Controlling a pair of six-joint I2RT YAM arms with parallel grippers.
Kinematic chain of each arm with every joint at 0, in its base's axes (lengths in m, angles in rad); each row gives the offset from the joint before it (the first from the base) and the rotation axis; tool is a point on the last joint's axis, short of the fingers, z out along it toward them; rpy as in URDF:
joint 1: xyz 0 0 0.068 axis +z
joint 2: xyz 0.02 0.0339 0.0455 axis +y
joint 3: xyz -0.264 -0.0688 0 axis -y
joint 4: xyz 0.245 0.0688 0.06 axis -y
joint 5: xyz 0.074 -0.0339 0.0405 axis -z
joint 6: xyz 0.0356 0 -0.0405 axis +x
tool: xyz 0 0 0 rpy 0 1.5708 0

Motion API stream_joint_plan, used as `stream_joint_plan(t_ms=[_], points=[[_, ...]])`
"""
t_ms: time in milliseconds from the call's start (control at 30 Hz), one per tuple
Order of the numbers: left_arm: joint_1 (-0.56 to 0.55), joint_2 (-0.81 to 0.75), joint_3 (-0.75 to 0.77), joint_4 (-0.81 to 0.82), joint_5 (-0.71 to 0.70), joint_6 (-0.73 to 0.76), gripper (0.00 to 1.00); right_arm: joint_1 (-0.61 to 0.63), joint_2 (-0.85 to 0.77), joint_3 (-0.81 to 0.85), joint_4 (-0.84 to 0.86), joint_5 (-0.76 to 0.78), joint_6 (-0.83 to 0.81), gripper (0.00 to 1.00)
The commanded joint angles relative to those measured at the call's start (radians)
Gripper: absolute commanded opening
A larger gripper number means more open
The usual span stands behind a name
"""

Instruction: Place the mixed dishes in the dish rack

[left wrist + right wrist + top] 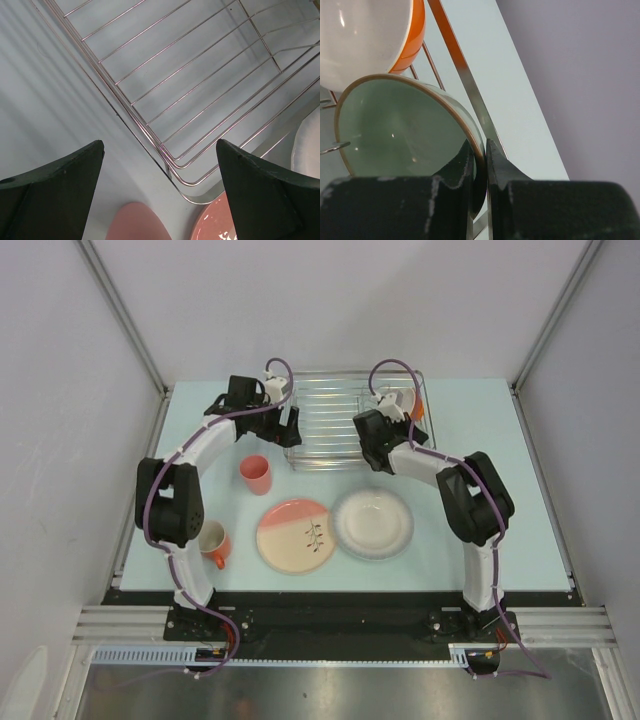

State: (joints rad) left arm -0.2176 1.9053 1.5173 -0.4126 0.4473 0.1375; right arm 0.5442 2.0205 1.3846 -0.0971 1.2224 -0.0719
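Observation:
The silvery wire dish rack [330, 415] stands at the back of the table. My right gripper [480, 146] is shut on the rim of the small green bowl [400, 125], holding it tilted over the rack's right end [462, 75] beside a bowl with an orange outside and white inside [365, 35]. My left gripper [159, 145] hangs open and empty above the rack's near-left corner [177, 164]. On the table lie the salmon-pink tumbler [256, 474], the orange mug [214, 543], the pink-and-cream plate [296, 536] and the white plate [372, 523].
Grey walls close in the table on the left, back and right. In the left wrist view the tumbler's rim [137, 222] and the pink plate's edge [215, 225] lie just below the fingers, with the white plate [307, 145] at the right.

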Motion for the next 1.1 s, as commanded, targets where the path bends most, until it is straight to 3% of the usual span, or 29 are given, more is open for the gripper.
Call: stream_joint_plan(t_ms=[0,33,67,133,167,267,400,767,967,1067], points=[[0.001,-0.055,-0.006,0.023,-0.007,0.028,1.00,0.014,-0.020,0.034,-0.082,0.065,0.093,0.00],[0.001,-0.055,-0.008,0.026,-0.007,0.027,1.00,0.019,-0.028,0.034,-0.102,0.068,0.110,0.03],[0.001,-0.054,-0.008,0.024,-0.007,0.027,1.00,0.023,-0.031,0.034,-0.122,0.068,0.127,0.16],[0.003,-0.057,-0.012,0.028,-0.006,0.027,1.00,0.031,-0.043,0.036,-0.191,0.068,0.185,0.28],[0.003,-0.057,-0.014,0.029,-0.007,0.027,1.00,0.036,-0.046,0.034,-0.217,0.069,0.211,0.40],[0.003,-0.060,-0.017,0.031,-0.005,0.028,1.00,0.043,-0.063,0.034,-0.311,0.074,0.299,0.53],[0.003,-0.064,-0.022,0.032,-0.001,0.027,1.00,0.059,-0.086,0.034,-0.412,0.081,0.382,0.58],[0.003,-0.074,-0.031,0.034,-0.001,0.028,1.00,0.065,-0.285,0.047,-0.433,-0.014,0.382,0.67],[0.003,-0.095,-0.008,-0.012,0.004,0.045,1.00,0.025,-0.474,0.062,-0.703,-0.181,0.642,0.68],[0.003,-0.110,-0.035,-0.002,0.010,0.053,1.00,0.000,-0.546,-0.004,-0.750,-0.302,0.712,0.68]])
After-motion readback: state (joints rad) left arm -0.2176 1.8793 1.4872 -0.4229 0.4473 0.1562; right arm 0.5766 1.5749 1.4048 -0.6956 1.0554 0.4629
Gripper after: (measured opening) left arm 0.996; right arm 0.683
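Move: Just ahead of the right hand is the green bowl, standing on edge in the dish rack, its near rim still pinched; its middle lies about 5 cm forward, 1 cm left and 3 cm below. The orange bowl is about 13 cm ahead, 2 cm left and 3 cm below, and the white plate some 18 cm back, 12 cm left and 10 cm below. From the left hand, the green bowl lies about 27 cm right, 5 cm ahead and 4 cm below. Letting go of the green bowl's rim, the right hand spreads its fingers to about two-thirds open while drawing straight back some 4 cm at nearly level height. Then it climbs about 10 cm and pulls back another 4 cm, away from the bowl and rack, its left side rolling up some 25 degrees. ##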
